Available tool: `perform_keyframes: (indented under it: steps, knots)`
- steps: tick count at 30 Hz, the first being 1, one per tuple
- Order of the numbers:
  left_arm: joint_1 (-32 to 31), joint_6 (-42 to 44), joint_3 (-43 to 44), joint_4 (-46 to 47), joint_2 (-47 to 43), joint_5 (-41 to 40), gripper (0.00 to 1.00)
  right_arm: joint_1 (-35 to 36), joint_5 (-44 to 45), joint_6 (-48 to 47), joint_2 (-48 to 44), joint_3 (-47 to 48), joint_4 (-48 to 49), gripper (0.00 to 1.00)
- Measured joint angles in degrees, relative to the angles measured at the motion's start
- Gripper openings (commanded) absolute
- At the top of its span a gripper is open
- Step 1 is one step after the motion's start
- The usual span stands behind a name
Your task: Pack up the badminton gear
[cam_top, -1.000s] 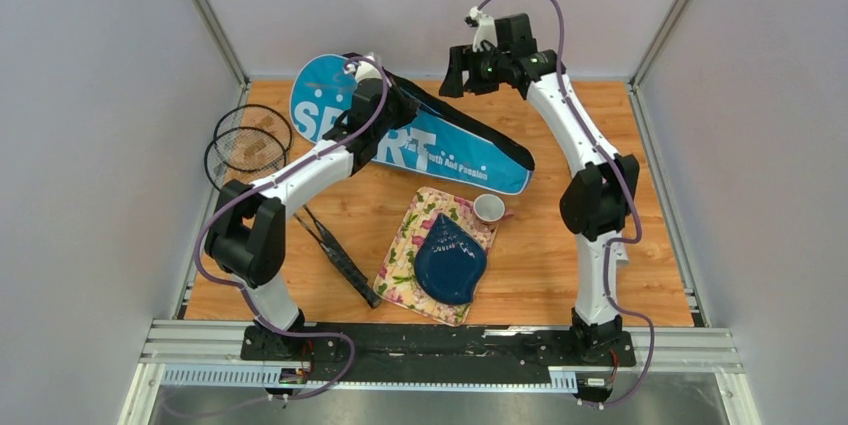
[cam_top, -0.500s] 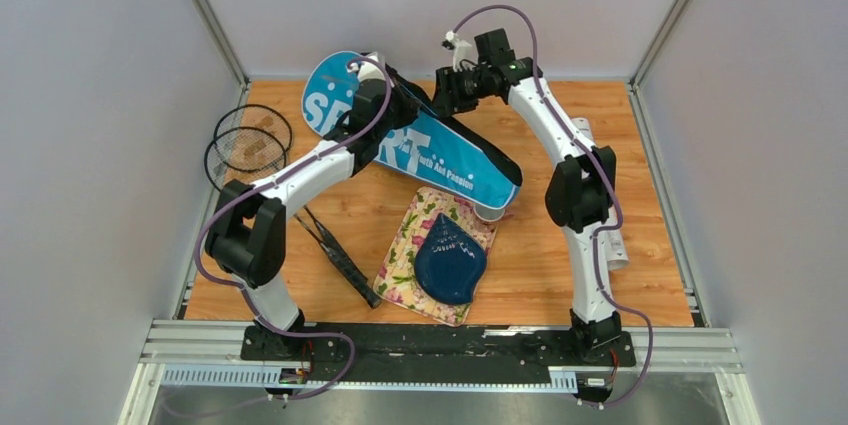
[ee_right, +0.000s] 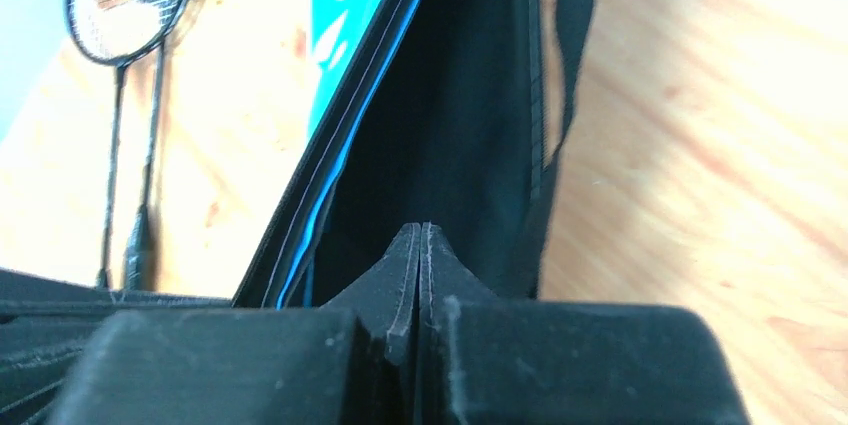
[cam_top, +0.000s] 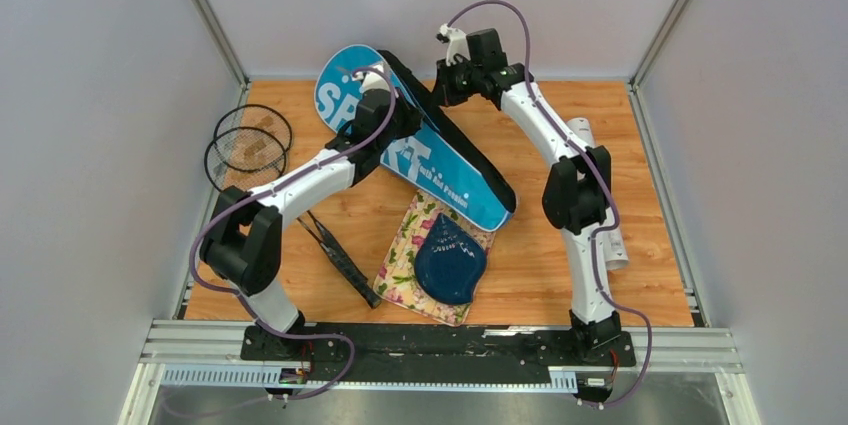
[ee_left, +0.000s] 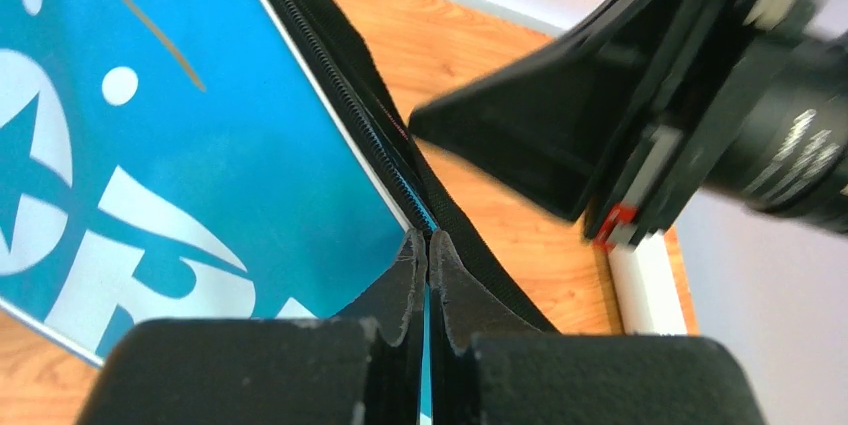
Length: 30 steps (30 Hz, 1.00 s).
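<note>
The blue "SPORT" racket bag [cam_top: 440,160] is lifted at its wide end and slants down toward the table's middle. My left gripper [cam_top: 385,115] is shut on its edge, with a thin blue strip of the bag [ee_left: 200,145] showing between the pads by the zipper. My right gripper [cam_top: 440,85] is shut at the bag's black zipper edge [ee_right: 450,125], its tips pressed against the black fabric. Two black rackets [cam_top: 250,140] lie at the left, also visible in the right wrist view [ee_right: 130,5]. A long white tube [cam_top: 612,245] lies at the right behind the right arm.
A dark blue plate [cam_top: 450,260] sits on a floral cloth [cam_top: 400,265] in the front middle, with the bag's narrow end just above the cloth's top corner. The racket handles [cam_top: 340,257] reach toward the cloth's left side. Grey walls enclose the table.
My right gripper came down to the bag's upper edge and went from open to shut. The bag swung toward the front, now covering the small white cup.
</note>
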Motion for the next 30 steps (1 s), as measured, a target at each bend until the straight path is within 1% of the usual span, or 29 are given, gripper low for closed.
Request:
perform_keyframes:
  steps: [4, 8, 9, 12, 14, 15, 17, 20, 22, 26, 27, 30]
  knots:
    - [-0.33, -1.27, -5.60, 0.04, -3.65, -1.42, 0.00, 1.31, 6.29, -4.55, -3.06, -2.67, 5.29, 0.00]
    - [-0.33, -3.87, -10.40, 0.50, -6.56, -3.37, 0.00, 2.49, 9.40, -7.45, -5.70, -2.67, 9.75, 0.00]
    - [-0.31, -4.09, -10.49, 0.48, -6.64, -3.56, 0.00, 2.71, 9.75, -7.50, -6.01, -1.70, 9.51, 0.17]
    - [-0.20, -4.17, -9.88, 0.26, -6.64, -3.85, 0.00, 3.02, 11.28, -5.53, -5.84, 3.69, 6.25, 0.60]
    - [0.04, -3.87, -9.01, 0.13, -6.67, -3.78, 0.00, 2.73, 11.65, -2.16, -6.03, 7.63, 1.84, 0.68]
    - [0.28, -3.50, -8.81, 0.33, -6.97, -3.54, 0.00, 2.51, 11.69, 0.17, -6.91, 8.13, 0.13, 0.76]
    - [0.87, -2.91, -8.83, 0.50, -7.98, -2.73, 0.00, 1.84, 10.54, 4.13, -9.55, 5.42, -2.10, 0.77]
    - [2.19, -2.38, -10.32, 2.60, -10.40, 0.13, 0.00, 0.70, 7.65, 9.27, -14.73, -2.60, -5.05, 0.77]
    - [3.56, -1.79, -12.98, 5.42, -12.85, 2.69, 0.00, 0.22, 6.36, 12.61, -17.38, -7.89, -6.16, 0.77]
    - [6.29, -1.97, -18.40, 10.25, -16.15, 7.93, 0.00, -0.28, 5.07, 19.82, -22.40, -21.29, -2.67, 0.74]
    - [6.82, -2.10, -19.37, 11.02, -16.50, 9.01, 0.00, -0.26, 4.59, 21.14, -22.88, -23.17, -2.01, 0.73]
    - [8.46, -2.97, -23.12, 13.88, -17.62, 12.15, 0.00, 0.02, 1.40, 27.58, -24.28, -30.10, 4.15, 0.73]
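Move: The racket bag's upper long edge, along the zip, is already pinched in the left hand; the middle of its black side lies about 7 cm to that hand's right, level in reach and some 7 cm below. From the shut right hand this black side is roughly 4 cm back, 3 cm right and 6 cm below. The blue plate sits some 31 cm back of the right hand, 4 cm right and 19 cm below. The bag is carried by its zip edge in the left hand, which keeps its pinch and drags it about 5 cm back and 6 cm left, dipping, lifting, then sinking slightly. The shut right hand climbs some 12 cm clear of the black side, opens wide near the top, then swings back about 12 cm and down beside that side, its wrist tipping downward and turning clockwise. ##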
